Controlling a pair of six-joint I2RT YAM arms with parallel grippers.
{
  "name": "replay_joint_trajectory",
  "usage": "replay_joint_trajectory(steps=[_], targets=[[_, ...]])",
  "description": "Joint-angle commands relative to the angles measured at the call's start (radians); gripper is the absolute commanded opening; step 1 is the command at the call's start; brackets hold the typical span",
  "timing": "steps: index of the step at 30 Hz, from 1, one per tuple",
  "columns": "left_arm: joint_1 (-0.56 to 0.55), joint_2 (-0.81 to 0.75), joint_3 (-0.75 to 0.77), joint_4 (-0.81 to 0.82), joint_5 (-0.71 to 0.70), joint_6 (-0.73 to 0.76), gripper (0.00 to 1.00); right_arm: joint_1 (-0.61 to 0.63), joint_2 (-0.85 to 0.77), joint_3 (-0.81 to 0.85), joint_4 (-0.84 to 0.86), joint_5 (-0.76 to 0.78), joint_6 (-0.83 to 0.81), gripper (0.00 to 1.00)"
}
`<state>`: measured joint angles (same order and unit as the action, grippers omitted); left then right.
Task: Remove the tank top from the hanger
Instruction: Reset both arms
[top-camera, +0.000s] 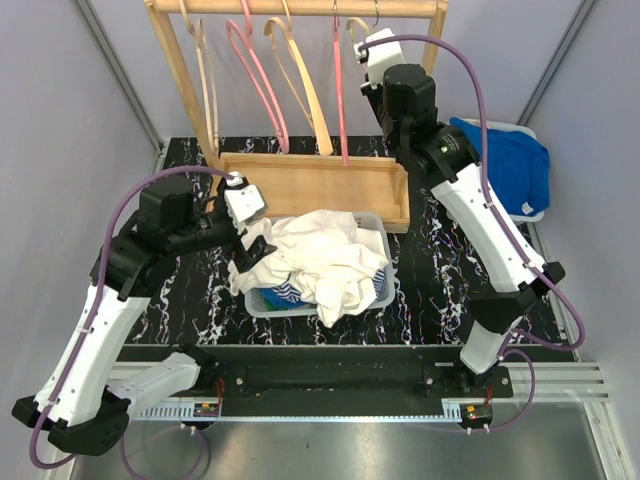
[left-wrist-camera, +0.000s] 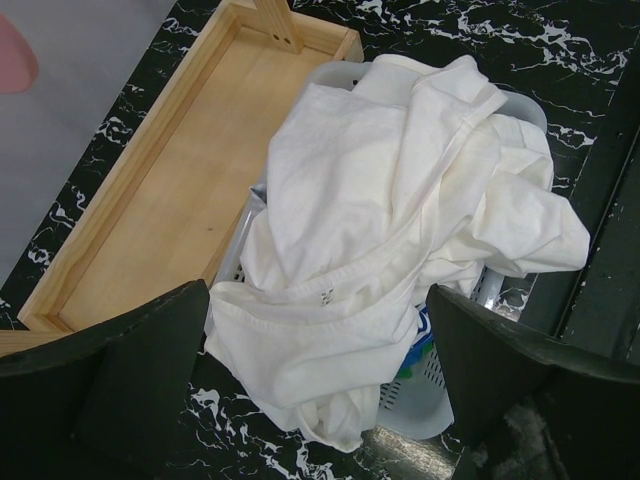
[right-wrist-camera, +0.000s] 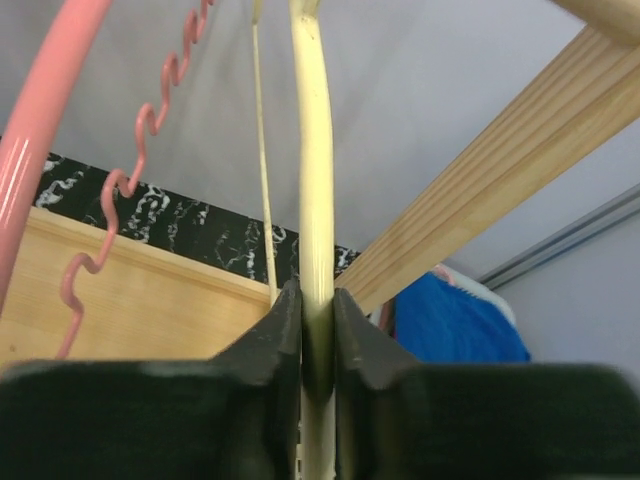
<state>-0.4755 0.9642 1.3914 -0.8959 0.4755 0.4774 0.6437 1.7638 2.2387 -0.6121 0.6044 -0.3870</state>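
Note:
The white tank top lies crumpled on a heap of coloured clothes in a pale plastic basket, off any hanger. Its hem spills over the basket's near-left rim. My left gripper hovers at that rim, open wide, its fingers either side of the spilling cloth without touching it. My right gripper is up at the rack, shut on the bare pale yellow hanger, the rightmost one, with both jaws pressed against its thin bar.
A wooden rack carries several bare hangers, among them a pink one and a wavy pink one. Its wooden base tray stands behind the basket. A blue cloth lies at the back right.

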Motion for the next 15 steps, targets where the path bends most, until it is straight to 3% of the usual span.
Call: replay_joint_trajectory(steps=[1,5,9,10,12,15], targets=[[0.009,-0.001,0.047,0.029,0.018,-0.006,0.99,-0.015,-0.110,-0.112,0.070,-0.023,0.082,0.36],[0.012,-0.001,0.035,0.058,-0.001,-0.033,0.99,-0.015,-0.226,-0.250,0.106,-0.049,0.150,0.52],[0.014,0.005,0.021,0.071,-0.032,-0.034,0.99,-0.013,-0.366,-0.384,0.095,-0.130,0.227,0.80],[0.015,0.007,0.017,0.074,-0.043,-0.028,0.99,-0.013,-0.388,-0.402,0.074,-0.144,0.244,0.91],[0.017,0.010,0.008,0.081,-0.058,-0.023,0.99,-0.013,-0.453,-0.467,0.058,-0.175,0.290,0.99],[0.018,0.011,0.001,0.083,-0.069,-0.019,0.99,-0.013,-0.551,-0.566,0.034,-0.227,0.361,1.00]])
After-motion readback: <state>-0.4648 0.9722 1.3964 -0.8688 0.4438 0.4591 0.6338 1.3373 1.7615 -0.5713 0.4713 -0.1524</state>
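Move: My right hand is at the rightmost cream hanger, its fingers around the near shoulder; the hanger's middle is about 4 cm ahead and 1 cm up. The rack's rail runs about 8 cm ahead and 9 cm above, and the empty pink hanger hangs 5 cm to the left, about level. The basket with the tank top is roughly 25 cm back, 8 cm left and 40 cm below. From my left hand the cream hanger is some 25 cm ahead, 18 cm right and 14 cm higher. I open my right fingers wide and let go of the cream hanger's shoulder, first dipping nearly 4 cm. Then I draw that hand back towards me, about 8 cm in all, and a little right, away from the rack, climbing slightly again at the end and rolling its left side up some 15 degrees. ##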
